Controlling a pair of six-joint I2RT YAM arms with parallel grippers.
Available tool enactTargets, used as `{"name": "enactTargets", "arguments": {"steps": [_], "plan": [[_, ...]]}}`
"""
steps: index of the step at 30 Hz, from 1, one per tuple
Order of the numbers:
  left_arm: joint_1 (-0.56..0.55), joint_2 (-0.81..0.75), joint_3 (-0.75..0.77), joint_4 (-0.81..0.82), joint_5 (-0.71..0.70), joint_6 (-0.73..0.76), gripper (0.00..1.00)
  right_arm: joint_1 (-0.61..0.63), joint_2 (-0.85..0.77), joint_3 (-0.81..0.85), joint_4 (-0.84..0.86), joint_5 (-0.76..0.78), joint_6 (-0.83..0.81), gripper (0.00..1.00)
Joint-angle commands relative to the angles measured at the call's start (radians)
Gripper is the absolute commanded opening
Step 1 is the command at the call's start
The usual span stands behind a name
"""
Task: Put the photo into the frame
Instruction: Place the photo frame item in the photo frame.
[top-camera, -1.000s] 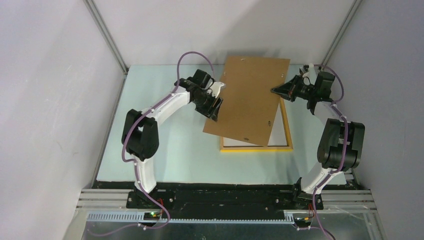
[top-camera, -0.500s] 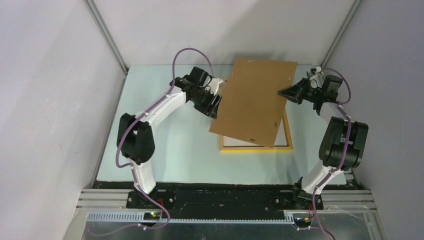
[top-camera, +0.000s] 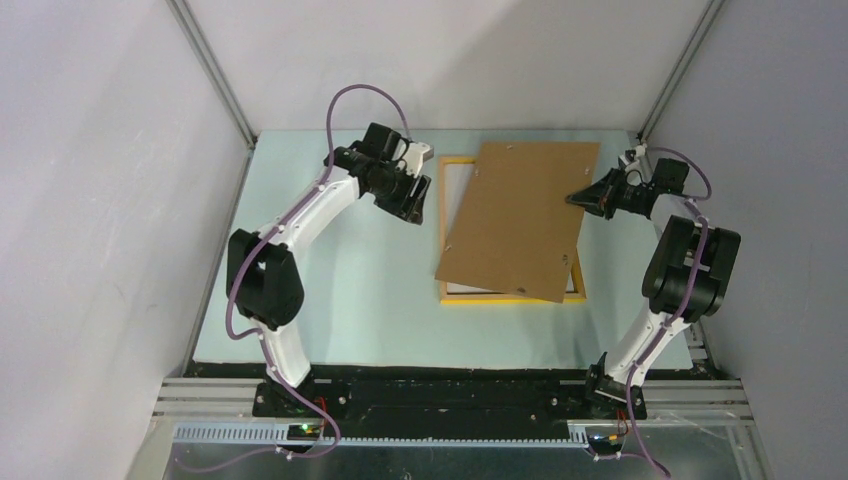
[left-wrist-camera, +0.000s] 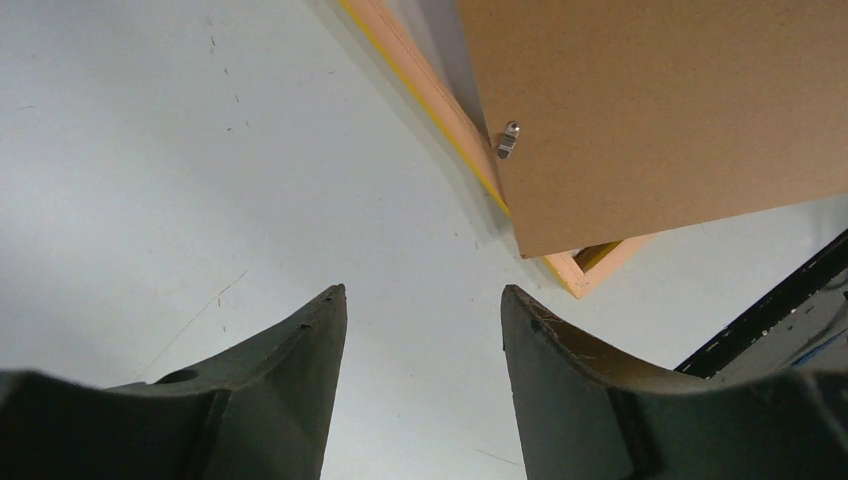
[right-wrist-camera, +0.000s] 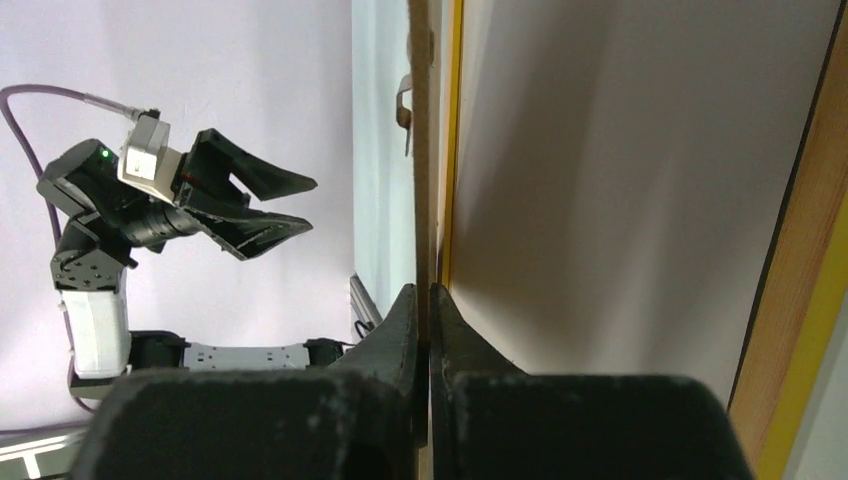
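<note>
The frame (top-camera: 442, 225), with narrow yellow-orange edges, lies flat on the pale table. A white sheet (top-camera: 456, 195) fills it, apparently the photo face down; no picture side shows. A brown backing board (top-camera: 515, 220) slants over most of the frame, with my right gripper (top-camera: 576, 199) shut on its right edge. In the right wrist view the gripper (right-wrist-camera: 428, 288) pinches the thin board (right-wrist-camera: 421, 150) beside the frame's yellow rail (right-wrist-camera: 452, 150). My left gripper (top-camera: 418, 200) stands open and empty left of the frame, over bare table (left-wrist-camera: 422, 292), apart from the board (left-wrist-camera: 660, 100) and the frame's corner (left-wrist-camera: 585, 275).
A small metal clip (left-wrist-camera: 508, 140) sits on the board near its corner. Grey walls close in the table on three sides, with aluminium posts (top-camera: 215, 75) at the back corners. A black rail (top-camera: 450, 385) runs along the near edge.
The board has swung right and settled lower over the frame, uncovering the frame's left side. My left gripper has drawn back left, away from the board's edge. The right gripper keeps its grip.
</note>
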Motion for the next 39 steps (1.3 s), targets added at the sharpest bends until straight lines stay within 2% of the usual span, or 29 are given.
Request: {"name": "enactTargets", "arguments": {"steps": [1,7,11,23,39], "plan": [[0.002,-0.029,0.043,0.01,-0.021,0.018,0.63,-0.004,0.039,0.138,-0.243,-0.093,-0.185,0.0],[0.002,0.001,0.052,0.009,-0.027,0.013,0.63,-0.004,0.173,0.367,-0.676,-0.105,-0.454,0.0],[0.004,0.02,0.064,0.008,-0.032,0.009,0.62,-0.005,0.245,0.485,-0.787,-0.112,-0.535,0.0],[0.004,0.049,0.09,0.009,-0.049,-0.005,0.62,0.034,0.38,0.643,-0.883,-0.159,-0.561,0.0],[0.003,0.057,0.093,0.009,-0.06,-0.004,0.62,0.086,0.512,0.786,-0.917,-0.188,-0.565,0.0]]}}
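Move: The photo frame I'm bringing the backing board to lies below my right hand, its middle about 10 cm to the left, 1 cm back and some 10 cm down; the white-backed photo is already inside it, at the same place. The board I hold by its right edge has its middle about 11 cm left, 3 cm back and 4 cm lower. From my left hand the frame's middle is about 22 cm right and 4 cm ahead. Keeping the backing board's right edge pinched, I swing my right hand counter-clockwise by some 15 degrees to square the board over the frame. I carry it forward about 4 cm and down about 3, edging slightly right at first and then back left, still lowering at the end. ##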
